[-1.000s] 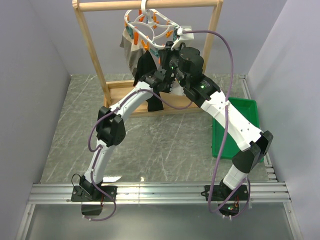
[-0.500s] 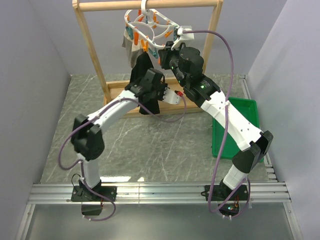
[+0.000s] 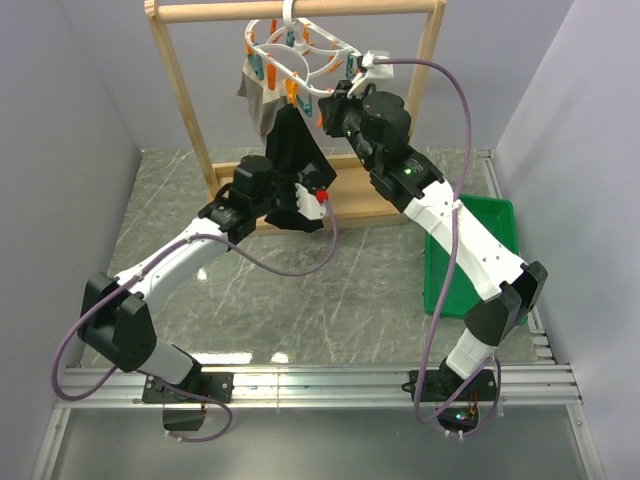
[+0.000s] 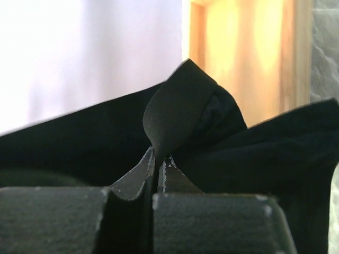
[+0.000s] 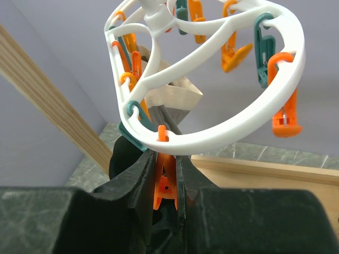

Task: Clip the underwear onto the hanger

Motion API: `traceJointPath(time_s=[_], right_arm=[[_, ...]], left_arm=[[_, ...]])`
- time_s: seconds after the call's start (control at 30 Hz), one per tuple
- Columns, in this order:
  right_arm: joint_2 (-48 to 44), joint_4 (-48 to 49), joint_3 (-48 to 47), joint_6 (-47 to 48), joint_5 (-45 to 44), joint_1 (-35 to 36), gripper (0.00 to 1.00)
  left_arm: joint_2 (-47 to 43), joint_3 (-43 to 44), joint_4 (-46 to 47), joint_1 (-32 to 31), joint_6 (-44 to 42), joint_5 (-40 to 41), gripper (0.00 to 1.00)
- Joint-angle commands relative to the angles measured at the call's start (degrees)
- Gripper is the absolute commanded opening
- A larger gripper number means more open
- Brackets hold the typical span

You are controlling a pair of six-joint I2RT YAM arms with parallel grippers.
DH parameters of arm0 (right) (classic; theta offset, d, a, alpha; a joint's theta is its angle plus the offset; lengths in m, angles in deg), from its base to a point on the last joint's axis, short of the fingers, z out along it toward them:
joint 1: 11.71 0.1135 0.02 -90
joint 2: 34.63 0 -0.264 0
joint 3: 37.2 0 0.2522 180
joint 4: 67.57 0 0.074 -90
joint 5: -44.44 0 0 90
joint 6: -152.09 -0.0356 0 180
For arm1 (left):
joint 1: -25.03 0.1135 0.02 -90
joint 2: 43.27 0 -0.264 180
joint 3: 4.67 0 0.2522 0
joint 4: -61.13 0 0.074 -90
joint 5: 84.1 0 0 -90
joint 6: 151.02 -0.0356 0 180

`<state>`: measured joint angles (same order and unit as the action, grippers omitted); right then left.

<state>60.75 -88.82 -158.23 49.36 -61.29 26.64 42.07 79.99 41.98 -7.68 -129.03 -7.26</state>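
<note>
The white oval hanger (image 3: 300, 50) with orange and teal pegs hangs by its hook from the wooden rack's top bar. The black underwear (image 3: 298, 140) hangs below its near rim. In the left wrist view my left gripper (image 4: 159, 156) is shut on a raised fold of the underwear (image 4: 175, 111). From above, the left gripper (image 3: 290, 182) sits low against the hanging cloth. My right gripper (image 5: 167, 177) is shut on an orange peg (image 5: 166, 185) under the hanger frame (image 5: 238, 132), with the underwear (image 5: 122, 156) just behind it. From above, the right gripper (image 3: 335, 100) is at the frame's near right.
A tall wooden rack (image 3: 185, 100) stands at the back, its base board on the marble table. A grey-beige garment (image 3: 258, 95) is pegged at the hanger's left side. A green bin (image 3: 480, 250) lies at the right, partly under the right arm.
The left arm has swung left and raised its gripper, its elbow moving out toward the left wall. Its gripper has closed on the underwear. The right arm has held still on the peg.
</note>
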Motion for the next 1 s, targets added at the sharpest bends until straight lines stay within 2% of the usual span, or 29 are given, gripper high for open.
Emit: traceJointPath(time_s=[0.0,0.2,0.4,0.67,0.83,0.97], right_arm=[[-0.63,-1.04,-1.99,-1.77,1.22,-0.73,0.0],[-1.68,-0.25,0.03,-3.7,7.63,-2.22,0.0],[-3.0,2.3,2.58,-5.9,15.54,-3.54,0.0],[-3.26,5.46,4.6,-10.37,22.31,-5.21,0.0],[-3.18,7.4,5.4,-14.33,25.39,-6.35,0.0],[-2.21,5.47,3.21,-15.04,23.38,-6.18,0.0]], left_arm=[[-4.83,-2.07,12.4,3.08,9.27,-7.29,0.0],[-7.47,-2.69,19.7,8.53,22.71,-14.24,0.0],[-9.23,-4.44,28.04,12.66,32.65,-21.19,0.0],[-9.75,-5.15,32.72,14.95,36.81,-31.11,0.0],[-10.1,-5.85,35.18,14.96,38.74,-33.32,0.0],[-9.93,-5.5,34.39,14.61,37.51,-33.33,0.0]])
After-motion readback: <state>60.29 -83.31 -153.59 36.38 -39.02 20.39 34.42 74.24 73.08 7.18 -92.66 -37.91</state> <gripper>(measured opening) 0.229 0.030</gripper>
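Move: The left hand pinches the black underwear's loose edge; its goal, the orange clip in the right fingers, is about 19 cm above, 3 cm ahead and 4 cm to its right. From the right hand that loose edge lies 19 cm below, 3 cm back, 4 cm left. At the right hand's height, the teal clip is 3 cm ahead and 3 cm left of it, the yellow-orange clip 5 cm ahead and 6 cm left. Still pinching the underwear, the left rises about 12 cm towards the orange clip, which the right swings counter-clockwise. ##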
